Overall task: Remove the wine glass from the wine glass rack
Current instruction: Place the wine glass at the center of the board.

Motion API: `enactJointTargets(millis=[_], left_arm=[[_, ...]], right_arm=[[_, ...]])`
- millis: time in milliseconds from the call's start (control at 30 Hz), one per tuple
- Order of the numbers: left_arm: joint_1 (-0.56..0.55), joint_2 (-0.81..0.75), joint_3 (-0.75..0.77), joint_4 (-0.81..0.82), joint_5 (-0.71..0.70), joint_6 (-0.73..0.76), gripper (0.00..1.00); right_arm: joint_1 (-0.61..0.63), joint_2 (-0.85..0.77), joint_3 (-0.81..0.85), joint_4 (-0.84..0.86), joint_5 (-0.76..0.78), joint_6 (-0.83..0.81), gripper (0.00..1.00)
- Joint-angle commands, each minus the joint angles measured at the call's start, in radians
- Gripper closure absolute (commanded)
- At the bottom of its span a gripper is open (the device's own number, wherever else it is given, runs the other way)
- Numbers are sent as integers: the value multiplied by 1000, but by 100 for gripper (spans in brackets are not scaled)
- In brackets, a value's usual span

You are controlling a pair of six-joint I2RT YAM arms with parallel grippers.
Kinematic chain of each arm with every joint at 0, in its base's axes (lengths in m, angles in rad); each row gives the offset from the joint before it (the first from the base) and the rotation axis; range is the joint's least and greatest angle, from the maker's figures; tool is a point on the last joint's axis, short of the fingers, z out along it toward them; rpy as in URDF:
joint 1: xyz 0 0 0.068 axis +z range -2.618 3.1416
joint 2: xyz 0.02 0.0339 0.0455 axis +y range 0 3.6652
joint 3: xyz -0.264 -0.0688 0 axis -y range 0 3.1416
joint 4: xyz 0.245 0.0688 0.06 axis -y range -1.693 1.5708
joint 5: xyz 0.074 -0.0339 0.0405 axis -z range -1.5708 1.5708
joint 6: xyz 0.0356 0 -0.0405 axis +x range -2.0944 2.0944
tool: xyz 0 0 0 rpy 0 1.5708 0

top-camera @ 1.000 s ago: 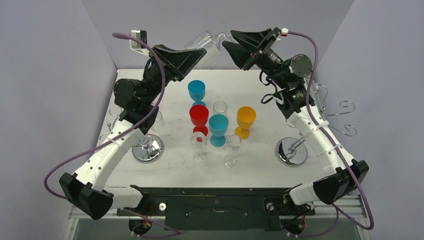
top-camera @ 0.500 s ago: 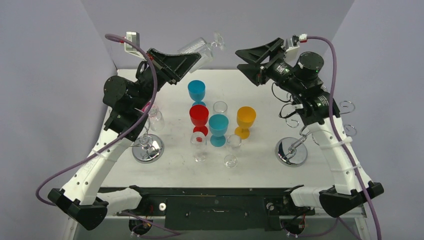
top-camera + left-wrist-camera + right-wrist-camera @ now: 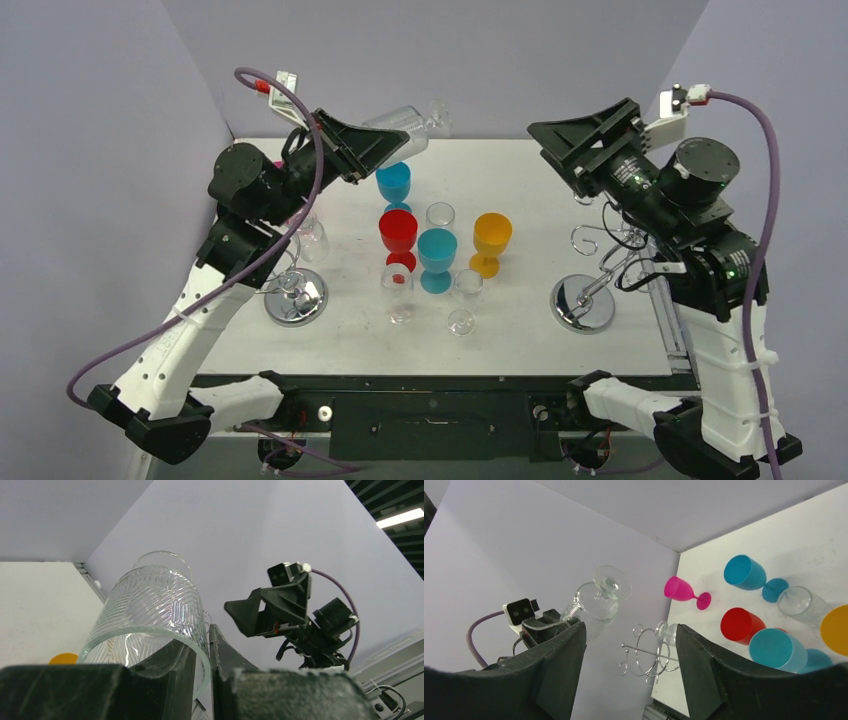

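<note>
A clear ribbed wine glass (image 3: 408, 128) hangs in the air over the table's far left, tilted, with its foot (image 3: 437, 113) pointing right. My left gripper (image 3: 392, 150) is shut on its rim; in the left wrist view one finger is inside the bowl (image 3: 150, 605) and the other outside. My right gripper (image 3: 558, 150) is open and empty, raised over the far right, well apart from the glass. The left rack (image 3: 296, 298) still carries clear glasses (image 3: 313, 238). Only bare wire hooks show on the right rack (image 3: 583, 303).
Blue (image 3: 393, 182), red (image 3: 398, 232), teal (image 3: 437, 250) and orange (image 3: 491, 235) goblets stand mid-table with three clear glasses (image 3: 462, 292) among them. A pink goblet (image 3: 684, 590) stands upright at the far left. Grey walls close in the back and both sides.
My right gripper opened wide and drew back to the right, away from the glass's foot. My left gripper kept the glass and sank slightly toward the table.
</note>
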Motion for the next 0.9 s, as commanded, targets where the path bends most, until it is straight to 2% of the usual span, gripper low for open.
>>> enactJointTargets(millis=[0, 267, 400, 600, 867], left_arm=[[-62, -24, 120, -94, -14, 90, 100], [-209, -25, 173, -319, -78, 210, 100], [-295, -23, 192, -437, -126, 263, 100], [-480, 13, 225, -600, -233, 349, 100], [-709, 119, 288, -727, -353, 430, 100]], right_arm=[[-6, -26, 137, -113, 129, -126, 38], [-11, 60, 373, -270, 298, -267, 37], [-16, 74, 389, -274, 340, -296, 37], [-18, 62, 378, -277, 403, -333, 37], [-18, 41, 359, -288, 461, -359, 37]])
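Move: The left hand still holds the clear wine glass. The open board it seems bound for lies about 24 cm to its right, 4 cm back and 46 cm below. On the board, all similarly low, a clear stem glass stands 14 cm right and 4 cm back, the yellow glass 20 cm right and 9 cm ahead, the near blue one 8 cm right and 6 cm ahead. From the empty right hand that spot is roughly 4 cm left, 2 cm back, 44 cm below. Tipping down, left hand brings its glass 15 cm back, down and right towards the spot; right hand retreats. ##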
